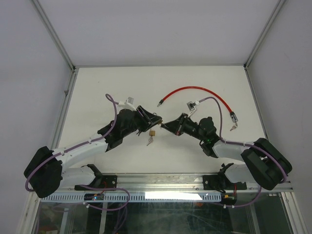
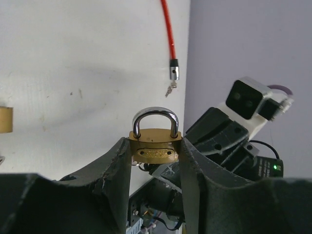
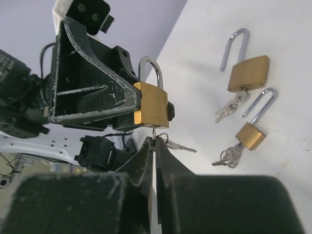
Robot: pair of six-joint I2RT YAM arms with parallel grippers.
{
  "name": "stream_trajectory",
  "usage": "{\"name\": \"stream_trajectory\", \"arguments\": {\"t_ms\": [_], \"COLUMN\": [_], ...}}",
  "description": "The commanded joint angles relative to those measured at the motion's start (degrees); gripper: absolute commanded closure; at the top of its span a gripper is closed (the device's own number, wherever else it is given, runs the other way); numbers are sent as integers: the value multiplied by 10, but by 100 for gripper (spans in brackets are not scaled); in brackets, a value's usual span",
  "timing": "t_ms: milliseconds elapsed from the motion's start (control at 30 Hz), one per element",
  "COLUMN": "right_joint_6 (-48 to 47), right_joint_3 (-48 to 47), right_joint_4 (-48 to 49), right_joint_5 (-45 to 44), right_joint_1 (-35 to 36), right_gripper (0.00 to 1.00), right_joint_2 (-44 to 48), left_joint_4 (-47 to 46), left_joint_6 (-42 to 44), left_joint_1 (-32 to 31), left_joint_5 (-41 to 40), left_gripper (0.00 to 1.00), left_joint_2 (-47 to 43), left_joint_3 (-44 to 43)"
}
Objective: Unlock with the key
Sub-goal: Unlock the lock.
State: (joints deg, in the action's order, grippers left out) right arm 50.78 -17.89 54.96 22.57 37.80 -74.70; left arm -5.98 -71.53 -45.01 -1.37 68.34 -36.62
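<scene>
A brass padlock point(image 2: 155, 146) with its steel shackle closed is held off the table, and my left gripper point(image 2: 155, 152) is shut on its body from both sides. In the right wrist view the same padlock point(image 3: 152, 105) hangs keyhole down. The key point(image 3: 154, 130) points up into its underside, and my right gripper point(image 3: 155, 140) is shut on the key's head. A spare key point(image 3: 179, 145) dangles from the ring beside the fingertips. From above, the left gripper point(image 1: 154, 119) and right gripper point(image 1: 165, 125) meet tip to tip over the table's middle.
Two more brass padlocks point(image 3: 248, 73) point(image 3: 251, 135) lie on the white table with shackles open and key bunches in them. One padlock point(image 1: 152, 132) sits just below the grippers. A red cable point(image 1: 195, 91) arcs across the far side, its end point(image 2: 173, 70) near the left gripper.
</scene>
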Motion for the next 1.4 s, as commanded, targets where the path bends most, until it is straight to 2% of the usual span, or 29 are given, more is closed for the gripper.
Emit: {"name": "stream_trajectory", "arguments": {"t_ms": [0,167,300,367,467,500,633,733,900,1000,1133,1367], "right_joint_6": [84,133,172,173,142,127,50,2,-139,-202,-247,-256], "right_joint_3": [-3,3,7,1,-9,-10,-11,-16,-67,-106,-145,-160], "right_joint_4": [121,128,153,157,127,112,13,-93,-324,-413,-464,-442], "right_joint_5": [-7,-9,-10,2,25,32,51,49,33,19,30,80], "right_joint_1": [-18,-23,-24,-23,-23,-24,-26,-29,-32,-32,-31,-31], "right_gripper": [100,100,100,100,100,98,79,73,59,54,48,49], "right_joint_2": [8,3,-11,-16,-10,-3,47,104,200,231,222,155], "left_joint_4": [-158,-255,-296,-297,-242,-206,-57,3,27,28,32,20], "left_joint_6": [27,33,39,43,75,93,175,232,340,402,457,469], "left_joint_1": [-24,-25,-26,-26,-25,-25,-22,-20,-20,-20,-23,-26], "left_joint_5": [100,124,143,138,98,80,23,11,72,119,183,207], "left_gripper": [100,100,100,100,100,100,100,100,100,100,99,100], "left_joint_2": [-37,-61,-63,-67,-80,-83,-75,-58,-23,-8,13,11], "left_joint_3": [43,88,103,109,98,87,18,-13,-40,-47,-69,-75]}}
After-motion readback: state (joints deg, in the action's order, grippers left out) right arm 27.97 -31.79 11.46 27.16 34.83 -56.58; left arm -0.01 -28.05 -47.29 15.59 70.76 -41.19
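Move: The left hand holds the padlock in its fingertips. The padlock's middle is 2 cm ahead and 3 cm left of the right hand, which grips the inserted key; that key is 1 cm back and 3 cm right of the left hand. On the table about 15 cm below the left hand, the small open padlock is some 3 cm ahead and 4 cm left, and the large open padlock roughly 7 cm ahead and 10 cm left. Still pinching the key in the padlock, the right hand twists it clockwise as seen from behind that hand while the left counter-rotates the lock, some 25 degrees between them, both rising about 3 cm. Then the right fingers open to half, let go and back off rightward; the left keeps its grip, drawing back and down and swinging clockwise. ##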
